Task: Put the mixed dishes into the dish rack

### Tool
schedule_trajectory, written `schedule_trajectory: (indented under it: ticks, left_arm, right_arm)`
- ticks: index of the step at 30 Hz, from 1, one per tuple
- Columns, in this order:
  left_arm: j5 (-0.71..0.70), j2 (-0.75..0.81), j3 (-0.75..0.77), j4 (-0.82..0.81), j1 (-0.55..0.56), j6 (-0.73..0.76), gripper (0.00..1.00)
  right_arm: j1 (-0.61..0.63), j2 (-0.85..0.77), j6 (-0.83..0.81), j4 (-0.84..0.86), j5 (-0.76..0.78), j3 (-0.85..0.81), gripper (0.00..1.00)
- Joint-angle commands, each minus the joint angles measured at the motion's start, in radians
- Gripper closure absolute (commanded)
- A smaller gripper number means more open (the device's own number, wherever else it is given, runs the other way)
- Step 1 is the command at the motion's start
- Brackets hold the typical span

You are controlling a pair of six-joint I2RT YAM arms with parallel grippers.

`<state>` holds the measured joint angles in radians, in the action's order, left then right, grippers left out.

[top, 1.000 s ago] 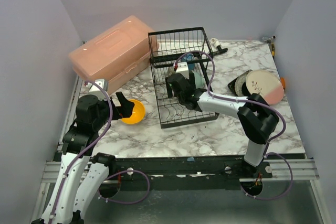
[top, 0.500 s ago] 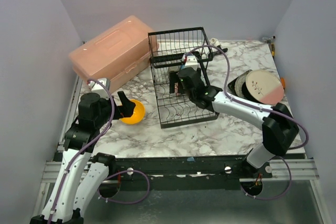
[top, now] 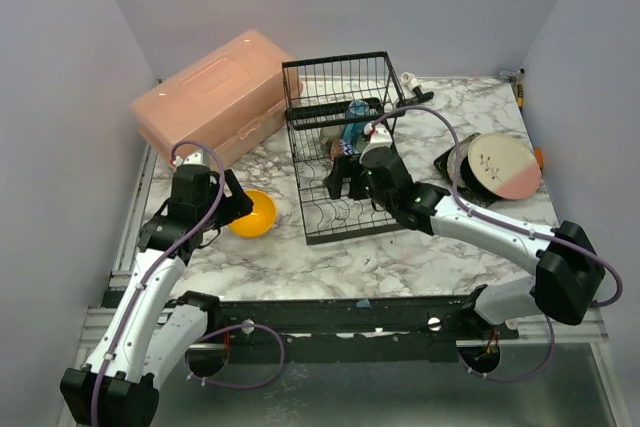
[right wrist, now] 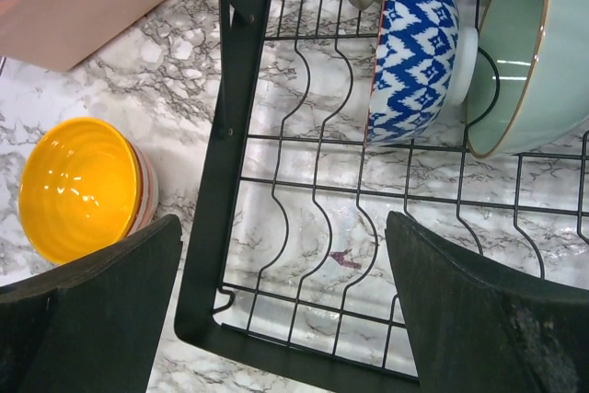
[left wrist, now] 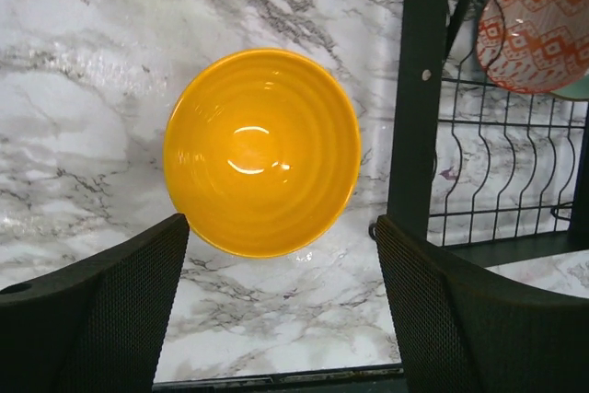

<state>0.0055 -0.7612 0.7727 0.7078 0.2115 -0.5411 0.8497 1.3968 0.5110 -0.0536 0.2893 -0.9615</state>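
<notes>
A yellow bowl (left wrist: 262,152) sits upright on the marble table just left of the dish rack (top: 340,212). My left gripper (left wrist: 281,223) hangs open above the bowl's near rim, nothing between its fingers; from the top it (top: 236,205) is at the bowl's (top: 253,213) left edge. My right gripper (right wrist: 283,223) is open and empty over the middle of the rack. A blue-patterned bowl (right wrist: 414,52) and a mint green bowl (right wrist: 529,52) stand on edge in the rack. A red-patterned bowl (left wrist: 538,20) is also in it. The yellow bowl (right wrist: 74,186) shows left of the rack.
A salmon-pink plastic box (top: 210,102) lies at the back left, close to the rack. A pink-cream plate (top: 503,165) rests on a dark plate (top: 455,159) at the right. Walls close the table on three sides.
My left arm has come down at the yellow bowl and its jaws have narrowed slightly. My right gripper has risen over the rack, empty, leaving the blue-patterned bowl there.
</notes>
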Motion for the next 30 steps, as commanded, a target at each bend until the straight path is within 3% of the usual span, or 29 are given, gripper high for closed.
schedule_trajectory:
  ticks: [1,5,21,30]
  left_arm:
    - [-0.068,-0.046,-0.047,0.038,0.002,-0.163,0.22]
    - [-0.124,-0.097,-0.059,0.071,0.002,-0.232,0.36]
    - [-0.207,-0.199,-0.126,0.029,0.002,-0.291,0.47]
    - [-0.219,-0.250,-0.132,-0.017,0.002,-0.291,0.70]
  right_arm:
    - [0.004,-0.043,0.024,0.022,-0.024,0.018,0.06]
    - [0.003,-0.070,0.028,0.009,-0.021,0.028,0.06]
    - [0.004,-0.176,0.039,0.009,0.012,0.091,0.06]
    - [0.003,-0.168,0.055,0.024,-0.023,0.094,0.06]
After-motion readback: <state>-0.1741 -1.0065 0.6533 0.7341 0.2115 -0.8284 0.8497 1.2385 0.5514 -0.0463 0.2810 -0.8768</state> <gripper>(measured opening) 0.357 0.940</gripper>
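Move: Below the left hand, the yellow bowl's middle lies about 12 cm down, some 3 cm ahead and 2 cm right. The rack's near left corner is roughly 15 cm right of the hand and 4 cm back; the blue-and-white bowl in the rack stands some 17 cm ahead and 23 cm right. From the right hand, the yellow bowl is about 18 cm left, 3 cm back and 12 cm down. Sinking about 10 cm, the left hand comes down to the yellow bowl's near left rim, easing a little left and back while it tips down and turns counter-clockwise some 20 degrees each. Its fingers narrow from nearly wide open to about a third, one inside the bowl, one outside. The empty right hand, open, draws up, back and right from the rack by a few centimetres. ##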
